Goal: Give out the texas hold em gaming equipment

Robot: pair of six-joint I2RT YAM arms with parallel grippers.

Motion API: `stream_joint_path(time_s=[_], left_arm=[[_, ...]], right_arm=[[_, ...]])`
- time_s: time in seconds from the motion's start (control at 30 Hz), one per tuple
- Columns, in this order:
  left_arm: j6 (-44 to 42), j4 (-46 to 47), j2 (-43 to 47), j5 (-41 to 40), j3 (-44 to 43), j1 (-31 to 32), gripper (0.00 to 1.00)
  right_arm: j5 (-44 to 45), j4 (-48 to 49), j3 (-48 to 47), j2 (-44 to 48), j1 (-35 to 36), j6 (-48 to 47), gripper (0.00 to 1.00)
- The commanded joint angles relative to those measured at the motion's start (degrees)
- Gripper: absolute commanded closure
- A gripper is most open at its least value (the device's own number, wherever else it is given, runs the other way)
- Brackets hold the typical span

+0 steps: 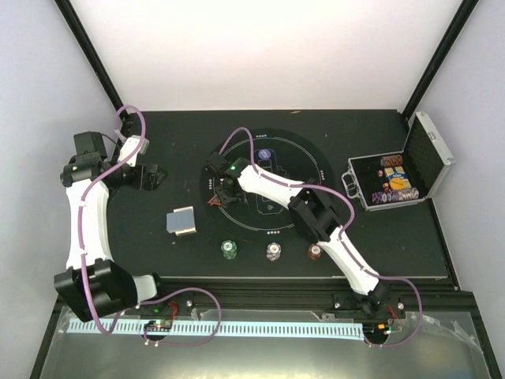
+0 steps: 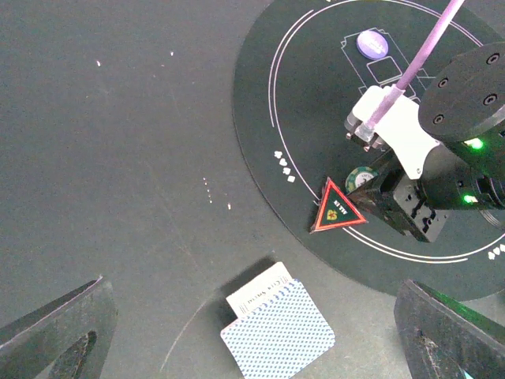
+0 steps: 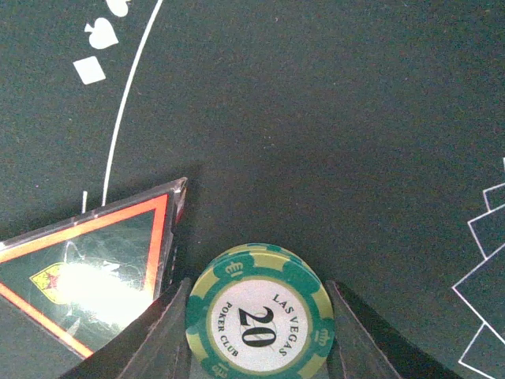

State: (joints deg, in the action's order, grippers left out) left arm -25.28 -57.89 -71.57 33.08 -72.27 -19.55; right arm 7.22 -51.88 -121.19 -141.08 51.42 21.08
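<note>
My right gripper [image 3: 260, 335] is shut on a green striped chip [image 3: 260, 314] marked 20, with a finger against each side. It is low over the left part of the round black mat [image 1: 308, 170], right beside the red triangle marker [image 3: 87, 276]. From above, the right gripper [image 1: 225, 192] hides the chip, and the marker [image 1: 214, 203] shows at its left. My left gripper [image 2: 251, 316] stands wide open and holds nothing, high above a small stack of blue-backed cards [image 2: 276, 332] with one white face showing. In the left wrist view the green chip [image 2: 360, 178] peeks out beside the marker [image 2: 338, 207].
Three short chip stacks, green [image 1: 228, 249], white [image 1: 273, 252] and maroon [image 1: 315, 252], stand in a row off the mat's near rim. A round bluish piece [image 1: 266, 154] lies on the mat's far side. The open silver case [image 1: 398, 181] holding more chips stands at the right.
</note>
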Motion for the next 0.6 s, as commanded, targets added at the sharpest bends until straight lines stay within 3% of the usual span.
stream_joint_path(time_s=[0.0, 0.13, 0.3, 0.57], left_arm=[[0.23, -1.13, 0.71, 1.21, -2.17, -0.31, 0.01], [0.04, -1.46, 0.97, 1.12, -2.15, -0.35, 0.01], [-0.34, -1.88, 1.41, 0.88, -2.22, -0.36, 0.01], [-1.09, -2.92, 2.49, 0.44, -2.17, -0.31, 0.01]], right_arm=[[-0.78, 1.11, -0.34, -1.07, -0.11, 0.19, 0.77], [1.22, 1.17, 1.28, 1.32, -0.34, -0.25, 0.54], [3.75, 1.16, 3.09, 7.08, -0.29, -1.24, 0.33], [7.93, 3.7, 16.43, 24.12, 3.21, -1.3, 0.21]])
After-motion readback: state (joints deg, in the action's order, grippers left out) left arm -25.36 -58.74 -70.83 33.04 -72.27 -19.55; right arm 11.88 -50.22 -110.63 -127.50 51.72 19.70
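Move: The green chip is already between the right fingertips, down on the mat with its middle at the hand point. The red triangle is its closest neighbour, about 5 cm to the left and 1 cm back; the purple button lies some 13 cm ahead and 9 cm to the right, the card deck about 15 cm left and 7 cm back. From the idle left hand the chip is roughly 8 cm ahead, 22 cm right and 22 cm below. The right hand stays down on the mat over the chip while its fingers spread from less than half open to about three quarters, letting go of the chip beside the red triangle. It then lifts away faster and faster, about 6.5 cm up and some 2.5 cm to the right, away from the triangle, the fingertips swinging slightly forward as the fingers go on opening. ##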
